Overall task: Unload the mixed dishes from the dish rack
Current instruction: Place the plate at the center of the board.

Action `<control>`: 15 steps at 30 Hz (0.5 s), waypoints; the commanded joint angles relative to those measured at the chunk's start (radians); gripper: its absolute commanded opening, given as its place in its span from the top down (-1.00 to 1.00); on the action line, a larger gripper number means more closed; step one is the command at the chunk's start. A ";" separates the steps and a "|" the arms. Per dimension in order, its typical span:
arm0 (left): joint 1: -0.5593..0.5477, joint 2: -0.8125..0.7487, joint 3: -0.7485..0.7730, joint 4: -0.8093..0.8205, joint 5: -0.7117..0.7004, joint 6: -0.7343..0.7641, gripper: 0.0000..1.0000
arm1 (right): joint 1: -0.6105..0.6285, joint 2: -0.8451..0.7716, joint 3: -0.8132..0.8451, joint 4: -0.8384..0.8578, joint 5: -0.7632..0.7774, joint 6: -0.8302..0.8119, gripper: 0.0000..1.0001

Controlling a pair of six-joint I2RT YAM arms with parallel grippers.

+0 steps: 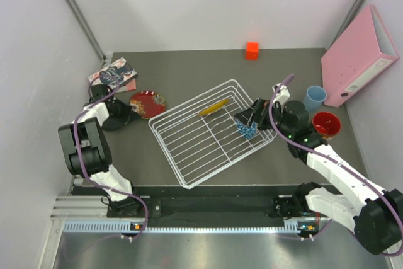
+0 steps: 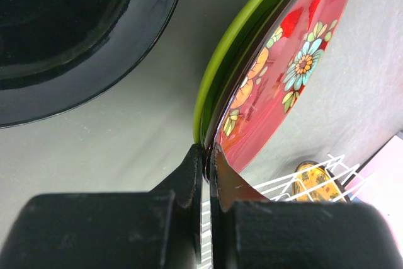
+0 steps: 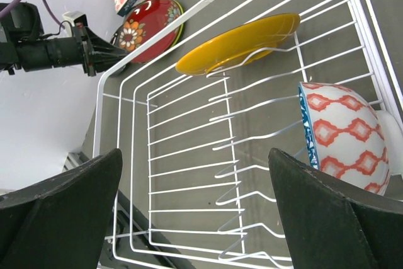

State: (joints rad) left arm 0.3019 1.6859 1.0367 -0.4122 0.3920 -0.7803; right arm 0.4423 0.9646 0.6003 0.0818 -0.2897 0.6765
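The white wire dish rack [image 1: 195, 149] sits mid-table. In it a yellow plate [image 1: 214, 106] leans on the tines, and a blue patterned bowl [image 3: 346, 137] stands on edge at its right end. My right gripper [image 3: 195, 155] hangs wide open over the rack, the bowl just outside its right finger. Left of the rack, a red flowered plate [image 2: 289, 61] lies on a lime green plate [image 2: 217, 86], with a black plate [image 2: 69, 29] beside them. My left gripper [image 2: 208, 150] is shut, its tips at the rims of the two stacked plates. A light blue cup [image 1: 314, 97] and a dark mug [image 1: 326, 124] with a red inside stand right of the rack.
A pink binder [image 1: 359, 58] leans at the back right. An orange-red cube [image 1: 252, 50] sits at the table's far edge. A patterned booklet [image 1: 113, 75] lies in the back left corner. Grey walls close in both sides.
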 commanded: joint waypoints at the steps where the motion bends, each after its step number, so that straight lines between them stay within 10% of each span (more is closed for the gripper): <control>1: -0.003 0.009 -0.032 0.033 0.010 -0.002 1.00 | 0.001 0.010 0.004 0.056 -0.009 0.000 -0.96; 15: -0.003 0.031 -0.061 0.056 0.050 -0.002 0.46 | 0.003 0.016 0.004 0.053 -0.008 -0.008 -0.96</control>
State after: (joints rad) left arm 0.3027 1.7115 0.9813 -0.3614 0.4313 -0.7952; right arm 0.4423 0.9783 0.6003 0.0818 -0.2897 0.6762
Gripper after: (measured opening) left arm 0.255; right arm 0.982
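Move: The left gripper grips the red plate by its near-left rim, raised a little above the green plate; the red plate's middle lies about 5 cm ahead and 5 cm right. The green plate under it has its middle some 4 cm ahead, 6 cm right and 3 cm below. The black plate sits roughly 8 cm to the gripper's left, level with it, the books 15 cm ahead and 7 cm left. From the right gripper the red plate is some 12 cm ahead, 37 cm left. Lower the left gripper with the pinched rim of the red plate about 2 cm in all towards the green plate, easing it roughly 1 cm to the right on the way. From about halfway, part the fingers to around a quarter open and let go of the rim, drawing back just under 1 cm as the gripper keeps sinking. ##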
